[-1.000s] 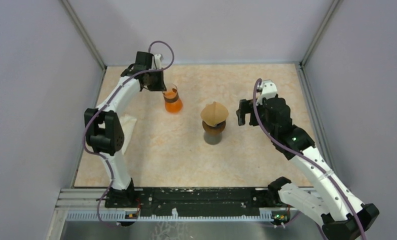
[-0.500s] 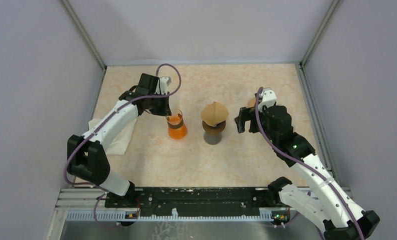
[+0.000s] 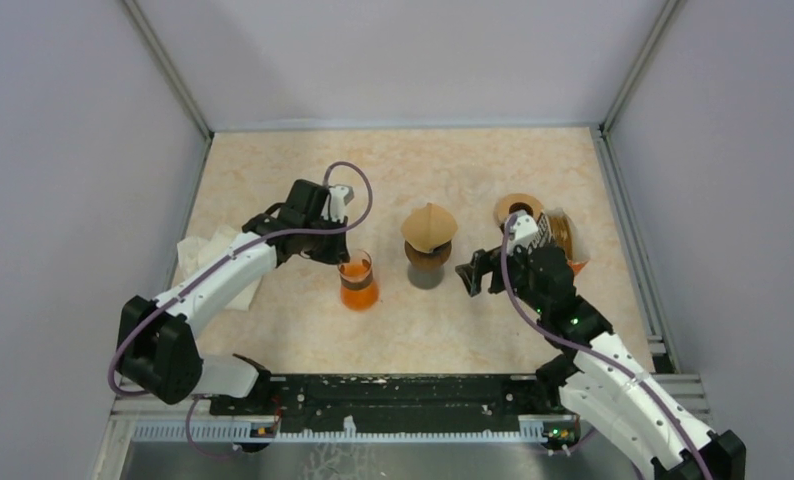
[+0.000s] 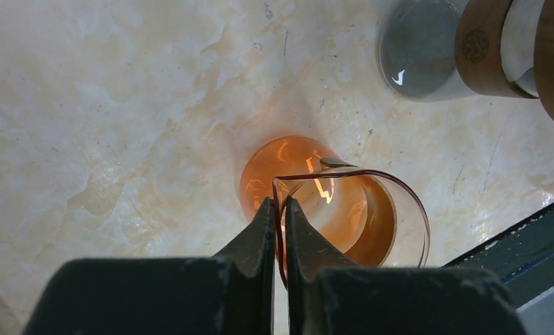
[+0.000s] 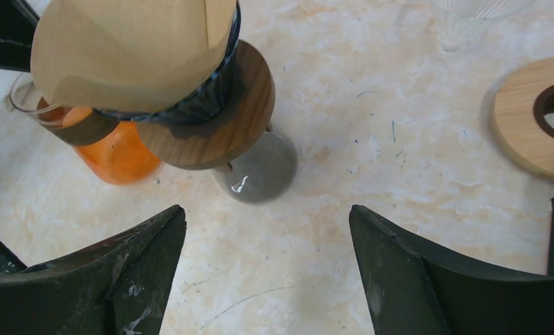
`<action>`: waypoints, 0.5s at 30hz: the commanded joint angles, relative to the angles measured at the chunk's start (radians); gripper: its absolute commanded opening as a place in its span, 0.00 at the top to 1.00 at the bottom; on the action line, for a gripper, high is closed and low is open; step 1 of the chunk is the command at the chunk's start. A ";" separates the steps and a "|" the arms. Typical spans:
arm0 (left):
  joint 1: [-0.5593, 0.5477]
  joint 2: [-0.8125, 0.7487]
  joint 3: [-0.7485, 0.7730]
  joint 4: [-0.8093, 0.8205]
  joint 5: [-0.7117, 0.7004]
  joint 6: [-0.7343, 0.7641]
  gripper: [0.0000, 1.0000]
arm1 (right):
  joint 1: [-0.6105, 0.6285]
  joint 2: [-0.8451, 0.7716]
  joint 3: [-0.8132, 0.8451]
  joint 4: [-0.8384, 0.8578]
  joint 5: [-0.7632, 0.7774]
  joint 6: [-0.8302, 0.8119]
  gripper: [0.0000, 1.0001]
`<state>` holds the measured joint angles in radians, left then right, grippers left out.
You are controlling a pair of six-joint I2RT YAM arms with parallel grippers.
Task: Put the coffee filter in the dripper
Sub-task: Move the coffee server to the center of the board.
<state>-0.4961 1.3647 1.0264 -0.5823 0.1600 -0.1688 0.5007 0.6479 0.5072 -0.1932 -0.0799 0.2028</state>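
Observation:
The brown paper coffee filter [image 3: 429,225] [image 5: 128,49] sits as a cone in the dark ribbed dripper [image 5: 208,98], which rests on a wooden collar [image 5: 222,129] over a grey base [image 3: 427,272] [image 5: 257,171]. My right gripper [image 3: 473,275] [image 5: 267,209] is open just right of the stand, with nothing between its fingers. My left gripper [image 3: 345,252] [image 4: 278,204] is shut on the rim of an orange glass beaker [image 3: 358,288] [image 4: 330,209], which stands just left of the stand.
A wooden ring [image 3: 518,209] [image 5: 532,118] lies at the right, with a clear pack of brown paper coffee filters beside it. A white cloth [image 3: 198,248] lies by the left wall. The black rail [image 3: 393,395] runs along the near edge.
The left arm carried the beaker from the back left forward, to beside the dripper stand. The right arm drew back toward the near edge, uncovering the wooden ring.

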 commanded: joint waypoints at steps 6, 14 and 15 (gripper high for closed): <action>-0.006 -0.051 -0.044 0.099 0.000 -0.010 0.82 | -0.008 -0.117 -0.221 0.420 -0.133 -0.051 0.15; -0.006 -0.095 -0.058 0.133 -0.005 -0.009 0.62 | -0.007 0.033 -0.315 0.682 -0.218 -0.065 0.18; -0.004 -0.105 -0.055 0.132 -0.006 -0.010 0.59 | -0.006 0.049 -0.326 0.731 -0.223 -0.066 0.18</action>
<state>-0.4976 1.3102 0.9749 -0.4938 0.1543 -0.1719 0.5007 0.6445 0.2131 0.2905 -0.2489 0.1570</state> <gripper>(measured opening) 0.367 0.825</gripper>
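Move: The orange server, its rim pinched in the left hand, has its middle about 4 cm right of that hand, 2 cm back and 6 below; the grey coffee server stands about 19 cm right, 2 ahead and 6 below. For the right hand, empty and open, this grey server is about 8 cm ahead, 9 left and 11 below, with the filter-lined dripper on top some 2 cm below hand height and the orange server 25 cm left and 4 ahead. Down and to the left, about 3 cm each way, the right hand comes towards the grey server, turning some 10 degrees counter-clockwise and tipping its fingertips up, fingers still wide apart. The left hand almost stays in place, spreads its fingers to let go of the orange server's rim, and ends about 1 cm higher with the rim still between the open fingers. ##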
